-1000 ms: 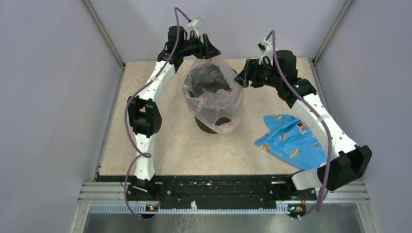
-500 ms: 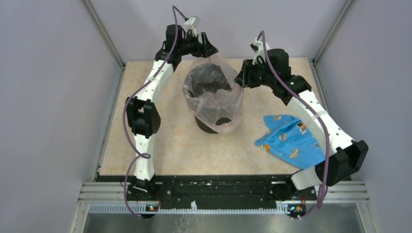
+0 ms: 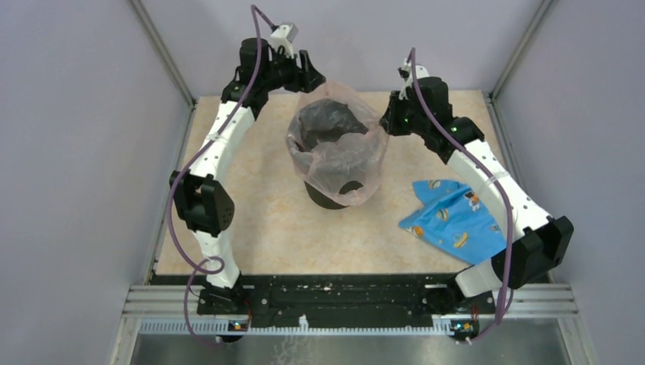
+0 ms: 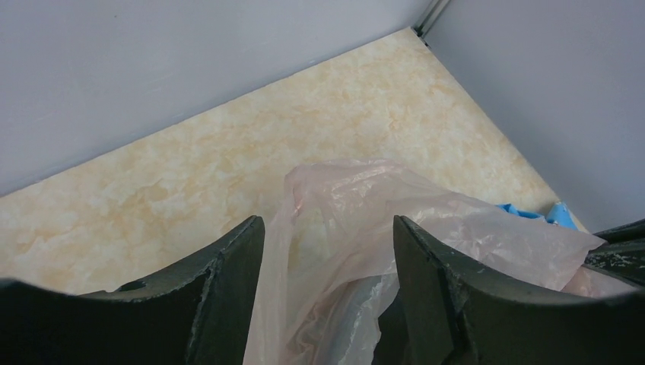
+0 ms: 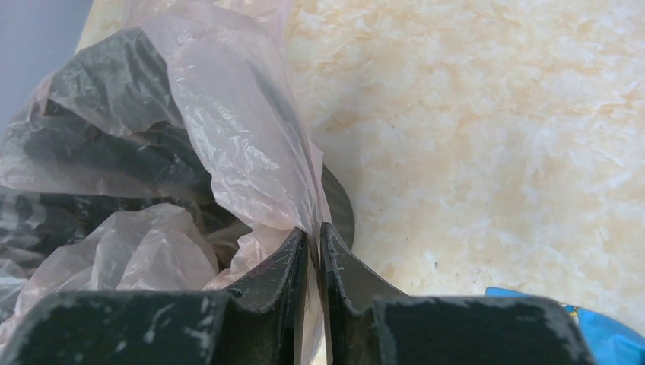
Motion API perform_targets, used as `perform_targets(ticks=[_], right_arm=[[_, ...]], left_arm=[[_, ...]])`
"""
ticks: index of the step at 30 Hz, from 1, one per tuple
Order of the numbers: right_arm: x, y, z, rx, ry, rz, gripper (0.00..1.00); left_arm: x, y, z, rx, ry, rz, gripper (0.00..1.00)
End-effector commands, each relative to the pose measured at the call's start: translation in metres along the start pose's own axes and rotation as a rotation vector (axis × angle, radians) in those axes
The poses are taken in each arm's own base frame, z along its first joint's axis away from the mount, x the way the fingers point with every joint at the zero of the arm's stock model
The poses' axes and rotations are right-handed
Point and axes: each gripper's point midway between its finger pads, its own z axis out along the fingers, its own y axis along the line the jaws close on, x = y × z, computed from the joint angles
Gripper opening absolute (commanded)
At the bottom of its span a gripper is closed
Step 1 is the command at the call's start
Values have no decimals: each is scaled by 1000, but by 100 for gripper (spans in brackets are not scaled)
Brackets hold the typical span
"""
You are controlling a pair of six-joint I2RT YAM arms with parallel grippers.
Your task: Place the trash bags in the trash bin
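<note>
The pale-pink translucent trash bag (image 3: pixel 335 156) is draped over and into the round black trash bin (image 3: pixel 327 199) at the table's middle, its mouth spread wide. My right gripper (image 3: pixel 386 122) is at the bin's right rim, shut on a fold of the bag's edge (image 5: pixel 228 129); the film runs between its closed fingers (image 5: pixel 313 230), with the bin's rim (image 5: pixel 342 205) just beyond. At the far side of the bin, my left gripper (image 3: pixel 312 76) stands open above the bag. Loose film (image 4: pixel 357 205) rises between its spread fingers (image 4: pixel 327 224) without being pinched.
A blue patterned cloth (image 3: pixel 456 220) lies on the table right of the bin, under the right arm. Grey walls close off the left, right and back of the beige table (image 3: pixel 258 220).
My right gripper has shut on the bag's right edge. The left arm has swung a little left, its gripper staying open at the bag's far edge.
</note>
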Motion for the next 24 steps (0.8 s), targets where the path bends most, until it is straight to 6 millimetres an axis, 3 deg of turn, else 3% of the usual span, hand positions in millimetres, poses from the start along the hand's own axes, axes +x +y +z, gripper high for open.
perform_targets(ticks=[1,10,17,21,24], right_arm=[[-22,-4,0,64,-78,32,11],[-13,-6,18,67,-56,38,11],[-6,-6,26,65,-38,40,11],[-4,-6,29,57,-38,41,11],[0,-7,33,56,-36,43,11]], left_arm=[[2,4,0,0,-4,38,68],[16,34,26,-60,32,54,67],[24,54,33,-119,41,65,66],[36,56,38,-99,60,37,56],[45,61,38,-113,66,15,39]])
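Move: From the open left gripper, the pink trash bag's loose far rim lies some 3 cm ahead, 3 cm to the right and 7 cm below. The right gripper, already pinching another stretch of rim, is about 13 cm back, 18 cm right and slightly lower. From the right gripper, the trash bin's middle is roughly 4 cm ahead, 14 cm left and 18 cm down; the blue bag lies about 17 cm back, 22 cm right and 30 cm below. Bring the left gripper down about 8 cm and forward about 4 cm onto the trash bag's far rim, rolling slightly so its left side rises; hold the fingers well open until the descent is done, then start closing them around the film, without shutting yet. Meanwhile keep the rim pinched in the right gripper and ease it some 2 cm forward and 2 cm down, turning a little clockwise. ##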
